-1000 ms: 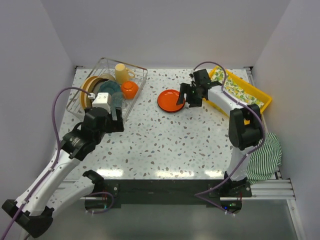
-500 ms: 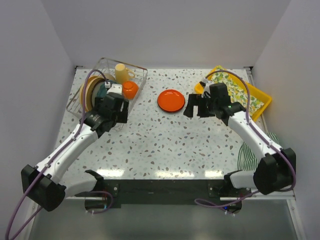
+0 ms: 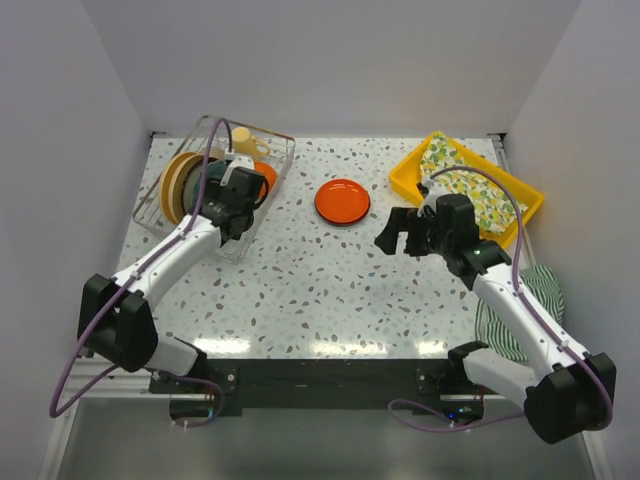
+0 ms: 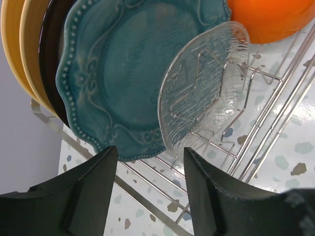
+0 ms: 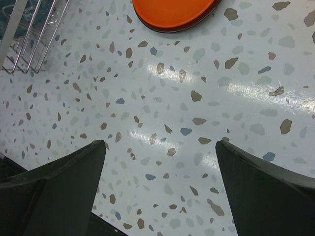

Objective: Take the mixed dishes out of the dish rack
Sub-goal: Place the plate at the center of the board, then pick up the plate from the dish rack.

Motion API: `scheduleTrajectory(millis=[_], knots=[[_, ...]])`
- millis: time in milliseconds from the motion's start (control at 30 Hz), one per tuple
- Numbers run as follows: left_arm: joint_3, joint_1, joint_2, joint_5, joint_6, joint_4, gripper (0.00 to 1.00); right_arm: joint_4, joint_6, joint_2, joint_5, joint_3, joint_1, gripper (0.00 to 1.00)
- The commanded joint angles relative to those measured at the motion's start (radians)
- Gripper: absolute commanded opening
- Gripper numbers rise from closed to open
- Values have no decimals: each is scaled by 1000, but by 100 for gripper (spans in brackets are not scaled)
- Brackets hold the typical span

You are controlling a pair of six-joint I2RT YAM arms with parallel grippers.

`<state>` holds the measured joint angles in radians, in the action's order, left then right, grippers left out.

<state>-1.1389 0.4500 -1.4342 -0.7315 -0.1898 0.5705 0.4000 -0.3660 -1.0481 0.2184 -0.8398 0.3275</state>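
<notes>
The dish rack (image 3: 284,152) stands at the table's back left, holding tan-yellow plates (image 4: 19,59), a dark brown plate (image 4: 49,64), a teal plate (image 4: 118,73), a clear glass plate (image 4: 202,93), an orange bowl (image 4: 270,19) and a cream mug (image 3: 248,147). My left gripper (image 3: 238,205) hangs inside the rack. In the left wrist view it (image 4: 150,167) is open, with only rack wires between its fingers, just below the rims of the teal and glass plates. An orange plate (image 3: 342,200) lies flat on the table. My right gripper (image 3: 395,232) is wide open over bare table, right of that plate (image 5: 172,12).
A yellow tray (image 3: 405,175) with a lemon-print cloth sits at the back right. A green striped cloth (image 3: 525,300) hangs off the table's right edge. The rack's corner (image 5: 29,39) shows at the upper left of the right wrist view.
My left gripper has pushed farther into the rack and its jaws have narrowed. The right gripper has moved away from the orange plate, opened wide and drawn back to the near right.
</notes>
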Motion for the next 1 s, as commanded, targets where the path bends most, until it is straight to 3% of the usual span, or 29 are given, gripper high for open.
scheduleTrajectory(millis=[0,233,600,733,967], knots=[[-44,-19,-44,-106,13,-92,59,-9,-7,59,-14,27,5,98],[-53,-39,-147,-126,3,-135,52,17,5,86,-4,44,5,98],[-84,-40,-233,-203,-7,-127,28,20,13,83,-5,47,5,98],[-91,-40,-232,-212,-16,-110,13,16,6,71,-5,42,5,98],[-94,-39,-146,-221,-23,-90,3,7,-11,54,2,41,5,98]])
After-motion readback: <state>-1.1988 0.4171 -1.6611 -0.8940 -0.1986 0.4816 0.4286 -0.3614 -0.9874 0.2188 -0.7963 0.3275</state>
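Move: The clear glass plate stands in the rack about 6 cm ahead of my left hand point, 2 cm to its right and 5 cm below. Just behind it is the teal plate, some 8 cm ahead of my hand and 2 cm left. The orange mug sits about 11 cm ahead and 8 cm right, the tan plates 9 cm ahead and 9 cm left. From my right hand the glass plate is roughly 13 cm ahead and 33 cm left, 6 cm lower. My left hand reaches forward about 3.5 cm and dips some 4.5 cm with a slight drift left, to the near rim of the glass plate in front of the teal one. It turns about 10 degrees, its left side rising, as the half-open fingers shut and pinch the rim, then eases up about 1 cm. ##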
